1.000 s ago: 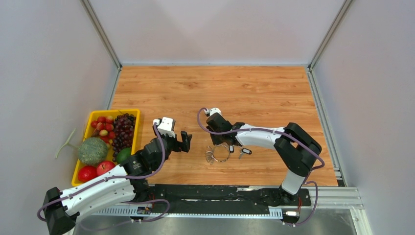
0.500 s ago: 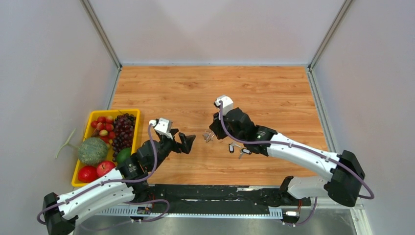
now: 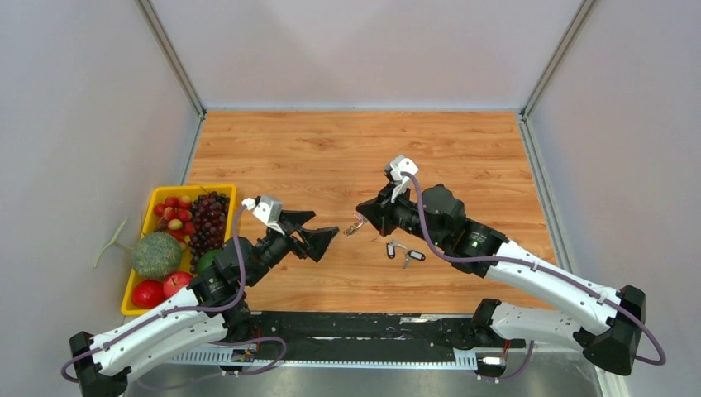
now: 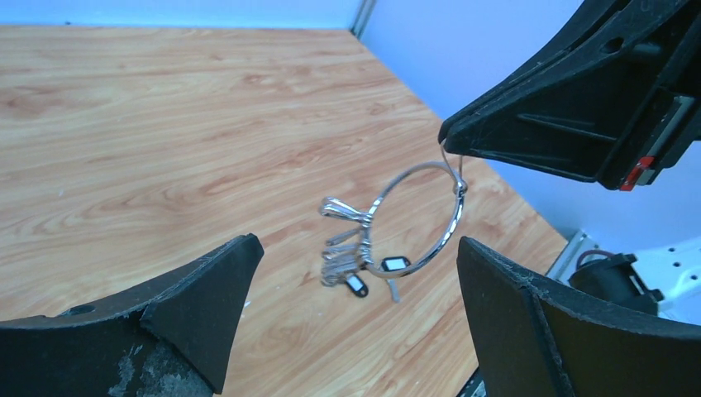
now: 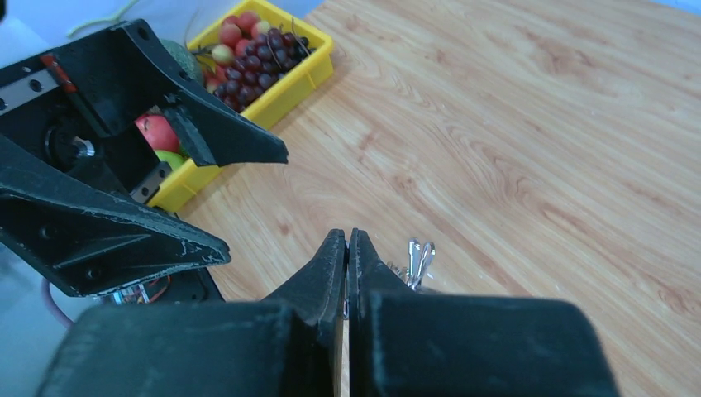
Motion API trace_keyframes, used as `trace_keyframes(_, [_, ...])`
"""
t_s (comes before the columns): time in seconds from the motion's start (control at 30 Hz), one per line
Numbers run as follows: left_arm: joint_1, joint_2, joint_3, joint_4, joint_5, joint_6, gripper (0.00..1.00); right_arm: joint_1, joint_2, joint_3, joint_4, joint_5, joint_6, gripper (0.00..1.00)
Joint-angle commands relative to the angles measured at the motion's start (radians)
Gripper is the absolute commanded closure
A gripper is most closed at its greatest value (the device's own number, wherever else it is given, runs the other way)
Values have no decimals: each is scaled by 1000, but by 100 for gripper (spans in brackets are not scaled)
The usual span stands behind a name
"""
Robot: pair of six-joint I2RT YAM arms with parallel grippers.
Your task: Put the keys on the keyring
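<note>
The keyring [image 4: 452, 233], a thin silver wire ring, hangs in the air with a cluster of all-silver keys [image 4: 342, 249] on its low side. My right gripper [image 3: 364, 212] is shut on the ring's top edge, and its black tip [image 4: 453, 138] shows in the left wrist view. Both black-headed keys [image 3: 391, 249] [image 3: 412, 256] lie on the wooden table below and right of the ring. The left gripper [image 3: 326, 224] stands open just left of the ring and faces it with nothing between its fingers [image 4: 208, 302]. The right wrist view shows only the silver key tips [image 5: 418, 255] beside the shut jaws.
A yellow tray [image 3: 178, 188] at the table's left edge holds grapes [image 3: 210, 218], a melon [image 3: 156, 254], apples and small red fruit. Grey walls enclose the table on three sides. Both arm bases sit on a black rail at the near edge.
The right gripper has lifted the keyring off the table and carried it up and back. The left gripper has swung right towards it. The two black-headed keys stayed put.
</note>
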Motion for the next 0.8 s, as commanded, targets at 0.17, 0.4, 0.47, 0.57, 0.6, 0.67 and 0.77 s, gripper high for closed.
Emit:
trace_keyframes(0.17, [-2, 106, 94, 144, 34, -37, 0, 88, -26, 38, 174, 90, -28, 100])
trace_keyframes(0.4, [-2, 120, 68, 302, 156, -15, 0, 96, -44, 59, 209, 10, -65, 100])
trace_keyframes(0.47, [-2, 109, 47, 345, 204, -5, 0, 96, -60, 68, 209, -33, -67, 100])
trace_keyframes(0.57, [-1, 75, 27, 378, 275, -2, 0, 97, -77, 77, 209, -74, -68, 100])
trace_keyframes(0.6, [-2, 62, 18, 398, 292, -1, 0, 96, -81, 79, 209, -85, -68, 100])
trace_keyframes(0.67, [-2, 51, 10, 421, 344, 3, 0, 96, -89, 86, 210, -113, -56, 100])
trace_keyframes(0.77, [-2, 50, 14, 437, 420, 6, 0, 96, -94, 111, 209, -172, -33, 100])
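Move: The keyring the left hand goes for hangs from the right fingers, about 9 cm to the left hand's right and 2 cm ahead, nearly level; the right fingertips are some 10 cm right, 4 ahead and 2 above. The loose tagged keys lie about 7 cm ahead, 18 right and 25 below. From the right hand, the left fingers' gap is roughly 10 cm left, 4 back and 2 below; the loose keys 4 ahead, 8 right, 26 below. Keeping its pinch on the keyring, the right hand carries it up about 8 cm, back 4 and slightly left, tilting its fingers upward. The wide-open left hand rises alongside, easing right towards the ring and then also drawing back, while it rolls, tips up and turns clockwise some 15 degrees to bring the ring between its fingertips. ##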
